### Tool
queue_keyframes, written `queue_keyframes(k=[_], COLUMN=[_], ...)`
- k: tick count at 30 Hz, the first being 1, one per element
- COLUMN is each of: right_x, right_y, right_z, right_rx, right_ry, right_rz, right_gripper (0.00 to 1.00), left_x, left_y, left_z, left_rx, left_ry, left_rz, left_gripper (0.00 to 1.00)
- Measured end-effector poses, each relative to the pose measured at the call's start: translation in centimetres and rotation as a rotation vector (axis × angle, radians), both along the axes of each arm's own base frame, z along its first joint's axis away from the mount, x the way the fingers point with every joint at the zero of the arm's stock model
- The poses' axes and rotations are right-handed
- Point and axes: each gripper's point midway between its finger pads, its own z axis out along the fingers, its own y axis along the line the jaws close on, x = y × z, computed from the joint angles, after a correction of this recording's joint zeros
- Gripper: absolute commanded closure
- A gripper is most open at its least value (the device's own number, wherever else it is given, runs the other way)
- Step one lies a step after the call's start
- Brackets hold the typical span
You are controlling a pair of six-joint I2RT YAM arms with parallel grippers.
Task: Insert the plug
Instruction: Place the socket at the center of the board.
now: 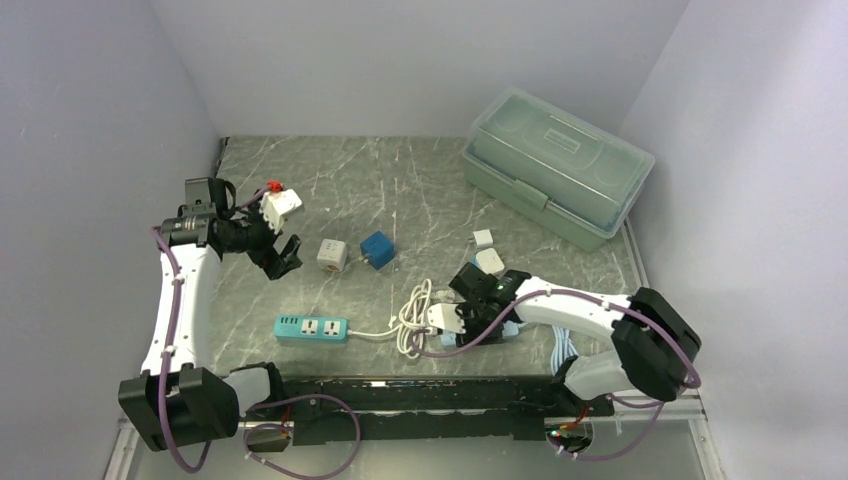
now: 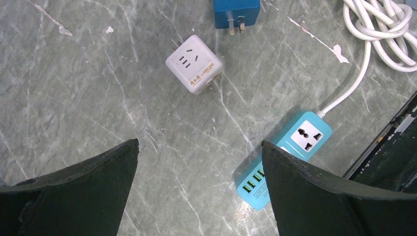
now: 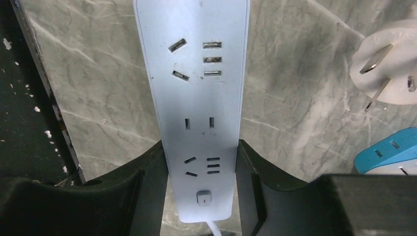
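Observation:
My right gripper [image 3: 201, 147] is shut on the switch end of a white power strip [image 3: 196, 73], one finger pressed on each long side. The strip's sockets face up and it reaches away over the marble. In the top view this gripper [image 1: 466, 312] is low at centre right with the strip [image 1: 440, 317] in it. A white three-pin plug [image 3: 386, 66] lies to the strip's right, pins up. My left gripper [image 2: 199, 145] hangs open above bare marble, left of a teal power strip [image 2: 285, 157]; the top view shows it [image 1: 283, 258] raised at the left.
A white cube adapter [image 2: 194, 64] and a blue cube plug [image 2: 236, 12] lie beyond the left gripper. A coiled white cable [image 1: 413, 318] runs from the teal strip [image 1: 312, 329]. A pale green toolbox [image 1: 555, 165] stands at the back right. A black rail [image 1: 420, 395] borders the near edge.

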Motion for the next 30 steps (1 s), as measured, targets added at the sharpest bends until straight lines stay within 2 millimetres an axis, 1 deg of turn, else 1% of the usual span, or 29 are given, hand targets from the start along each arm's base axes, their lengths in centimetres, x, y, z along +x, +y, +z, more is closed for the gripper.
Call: queue_keyframes(k=[1, 2, 3, 5, 8, 10, 12, 14, 16, 18, 21, 23, 24, 25, 26, 27, 29, 30], right_x=[0.2, 0.4, 0.6, 0.6, 0.7, 0.7, 0.9, 1.7, 2.6, 3.7, 6.3, 8.5, 9.7, 10.9, 11.8, 12.1, 12.0, 11.8], right_y=[0.0, 0.1, 0.2, -0.1, -0.2, -0.2, 0.2, 0.6, 1.0, 1.1, 0.2, -1.1, -2.2, -3.8, -5.5, -6.9, -9.2, -10.4], right_z=[-0.2, -0.2, -0.2, -0.5, -0.3, 0.1, 1.1, 3.0, 5.5, 8.4, 14.1, 17.1, 18.2, 19.0, 19.0, 18.5, 16.7, 15.4], right_rx=[-0.015, -0.026, -0.033, -0.054, -0.054, -0.045, -0.011, 0.064, 0.165, 0.267, 0.444, 0.555, 0.604, 0.642, 0.656, 0.644, 0.581, 0.536], right_ry=[0.002, 0.005, 0.002, 0.008, 0.005, 0.008, 0.003, -0.026, -0.066, -0.125, -0.221, -0.224, -0.226, -0.227, -0.233, -0.225, -0.193, -0.173], right_rz=[-0.015, -0.025, -0.049, -0.095, -0.155, -0.209, -0.262, -0.335, -0.407, -0.515, -0.844, -1.066, -1.185, -1.315, -1.442, -1.551, -1.742, -1.838], right_gripper=[0.28, 0.04, 0.01, 0.00, 0.00, 0.00, 0.00, 0.00, 0.00, 0.00, 0.00, 0.00, 0.00, 0.00, 0.00, 0.00, 0.00, 0.00], left_x=[0.1, 0.1, 0.1, 0.1, 0.1, 0.2, 0.4, 0.6, 0.8, 0.8, 0.8, 0.8, 0.8, 0.9, 0.9, 1.0, 1.2, 1.3], left_y=[0.0, 0.0, 0.0, 0.0, 0.0, 0.0, 0.0, 0.0, 0.0, -0.1, -0.2, -0.3, -0.4, -0.4, -0.4, -0.5, -0.5, -0.6], left_z=[0.0, 0.1, 0.1, 0.2, 0.1, 0.2, 0.3, 0.5, 0.6, 0.6, 0.7, 0.8, 0.8, 0.8, 0.8, 0.8, 0.8, 0.8], left_rx=[0.000, 0.001, 0.001, 0.001, 0.001, 0.000, -0.002, -0.005, -0.008, -0.010, -0.018, -0.024, -0.027, -0.029, -0.031, -0.033, -0.040, -0.044], left_ry=[-0.002, -0.003, -0.004, -0.005, -0.004, -0.003, -0.004, -0.006, -0.009, -0.010, -0.011, -0.013, -0.012, -0.012, -0.011, -0.010, -0.006, -0.007], left_rz=[0.000, 0.000, 0.000, 0.000, 0.000, -0.001, -0.001, -0.003, -0.005, -0.007, -0.012, -0.015, -0.017, -0.018, -0.019, -0.020, -0.022, -0.023], left_gripper=[0.00, 0.00, 0.00, 0.00, 0.00, 0.00, 0.00, 0.00, 0.00, 0.00, 0.00, 0.00, 0.00, 0.00, 0.00, 0.00, 0.00, 0.00])
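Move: The light-blue power strip is already in the right hand, pinched toward its cord end and practically down on its table spot: its middle is about 2 cm left of the hand and 1 cm below. The white cable coil lies some 13 cm left and 1 cm farther out, the white round adapter about 12 cm ahead, 1 cm right, and the light-blue cord about 15 cm right, 3 cm back. From the left hand the strip is some 37 cm right, 11 cm back and 19 cm below. The right hand eases forward and down by less than a centimetre to set the light-blue strip on the table, at once opens its fingers fully from their grip on its sides, and lets go. Then it climbs away by some 18 cm while going about 12 cm forward, swings roughly 10 cm right towards the green storage box's side, turns clockwise by about 100 degrees, and sinks some 3 cm at the end with the fingers still wide open. ##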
